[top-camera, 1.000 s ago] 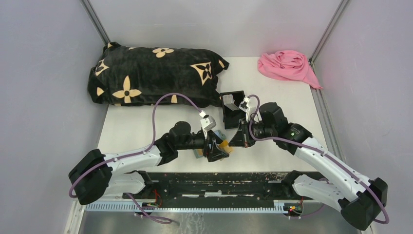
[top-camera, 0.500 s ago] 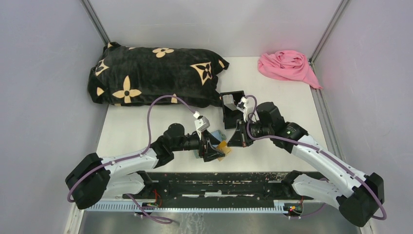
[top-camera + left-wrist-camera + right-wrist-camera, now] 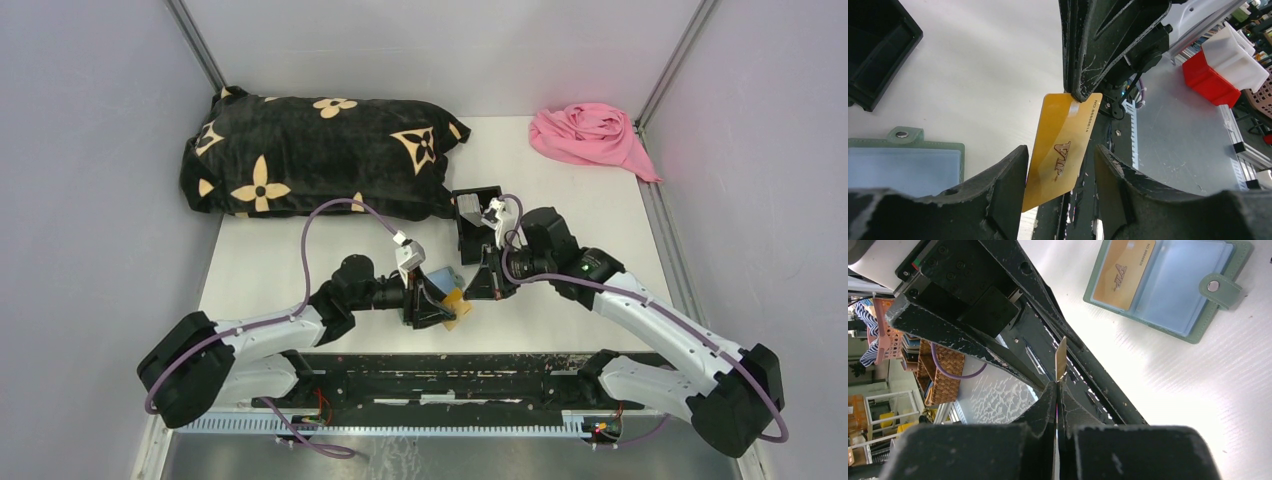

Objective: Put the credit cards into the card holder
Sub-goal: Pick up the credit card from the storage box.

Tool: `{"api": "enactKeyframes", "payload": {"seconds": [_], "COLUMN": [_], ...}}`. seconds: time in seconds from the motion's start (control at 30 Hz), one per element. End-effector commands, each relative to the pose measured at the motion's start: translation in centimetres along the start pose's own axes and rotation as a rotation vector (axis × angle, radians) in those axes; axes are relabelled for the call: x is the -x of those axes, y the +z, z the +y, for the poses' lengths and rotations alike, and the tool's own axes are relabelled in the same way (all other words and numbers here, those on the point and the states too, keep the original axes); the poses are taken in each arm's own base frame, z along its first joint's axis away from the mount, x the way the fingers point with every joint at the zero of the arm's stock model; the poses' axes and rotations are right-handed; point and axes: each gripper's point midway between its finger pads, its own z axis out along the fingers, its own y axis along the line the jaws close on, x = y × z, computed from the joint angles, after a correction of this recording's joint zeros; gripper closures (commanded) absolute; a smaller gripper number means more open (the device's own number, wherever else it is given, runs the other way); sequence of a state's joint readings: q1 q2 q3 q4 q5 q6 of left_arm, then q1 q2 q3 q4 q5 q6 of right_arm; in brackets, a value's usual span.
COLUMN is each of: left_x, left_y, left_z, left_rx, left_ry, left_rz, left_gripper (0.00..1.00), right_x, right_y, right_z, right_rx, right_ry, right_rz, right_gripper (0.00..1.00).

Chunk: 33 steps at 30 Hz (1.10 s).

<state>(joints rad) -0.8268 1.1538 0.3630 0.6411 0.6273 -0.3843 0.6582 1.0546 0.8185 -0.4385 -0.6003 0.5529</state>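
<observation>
A gold credit card marked VIP hangs in the air above the table's front edge. My right gripper is shut on its top edge. My left gripper stands open around the card's lower half; the left finger is close against the card and the right finger is apart from it. In the right wrist view the card shows edge-on. The sage-green card holder lies open on the table, with another gold card in its left slot and its snap tab out to the side.
A black open-topped box stands just behind the grippers. A black pillow with tan flowers fills the back left. A pink cloth lies at the back right. The metal rail of the arm bases runs along the front.
The left gripper's jaws have narrowed around the gold card. Both grippers have shifted slightly left with it. The right gripper stays shut on the card.
</observation>
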Motion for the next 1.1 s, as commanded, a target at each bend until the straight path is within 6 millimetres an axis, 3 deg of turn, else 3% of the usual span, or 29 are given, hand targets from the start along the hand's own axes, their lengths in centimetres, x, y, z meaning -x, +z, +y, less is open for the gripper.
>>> {"api": "enactKeyframes", "payload": {"seconds": [0.0,0.4,0.53,0.83,1.07], "left_x": [0.8,0.8,0.6,-0.6,-0.9], "left_y": [-0.1,-0.5,-0.6,-1.0,-3.8], "left_z": [-0.8,0.1,0.8,4.0,6.9], "left_rx": [-0.056,-0.031,-0.003,0.175,0.408], "left_ry": [0.001,-0.002,-0.017,-0.136,-0.269], "left_rz": [-0.037,-0.059,-0.061,-0.084,-0.225], "left_gripper": [0.44,0.72,0.97,0.97,0.97], "right_x": [1.3,1.7,1.8,3.0,5.0], "right_y": [0.1,0.3,0.5,1.0,0.6], "right_z": [0.9,-0.1,-0.3,-1.0,-2.0], "right_rx": [0.051,0.053,0.056,0.033,-0.065], "right_ry": [-0.042,-0.017,-0.012,0.01,-0.008], "right_rz": [-0.034,-0.035,-0.036,-0.067,-0.147], "right_gripper": [0.99,0.99,0.99,0.98,0.58]}}
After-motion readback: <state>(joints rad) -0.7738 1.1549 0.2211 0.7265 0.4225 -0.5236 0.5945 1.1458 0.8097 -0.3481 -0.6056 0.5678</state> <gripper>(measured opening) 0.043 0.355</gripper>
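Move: The credit card hangs between the hands, already pinched by the right. Its middle lies about 3 cm to the right of the left hand point and 1 cm farther out, near its height. From the right hand it is roughly 3 cm left, 1 cm back and 1 cm lower. The card holder lies open some 4 cm ahead of the left hand, 2 cm left and 14 cm below; the storage box is about 14 cm ahead of the right hand, 3 cm right and 16 cm down. The card changes hands: the left fingers, half open around its free end, shut and pinch it while that hand barely shifts. The left arm then carries the card down about 4 cm, with some 3 cm each forward and left, towards the card holder, swinging about 15 degrees counter-clockwise. The right hand eases forward about 3 cm and slightly down, its fingers opening only late to let go. ##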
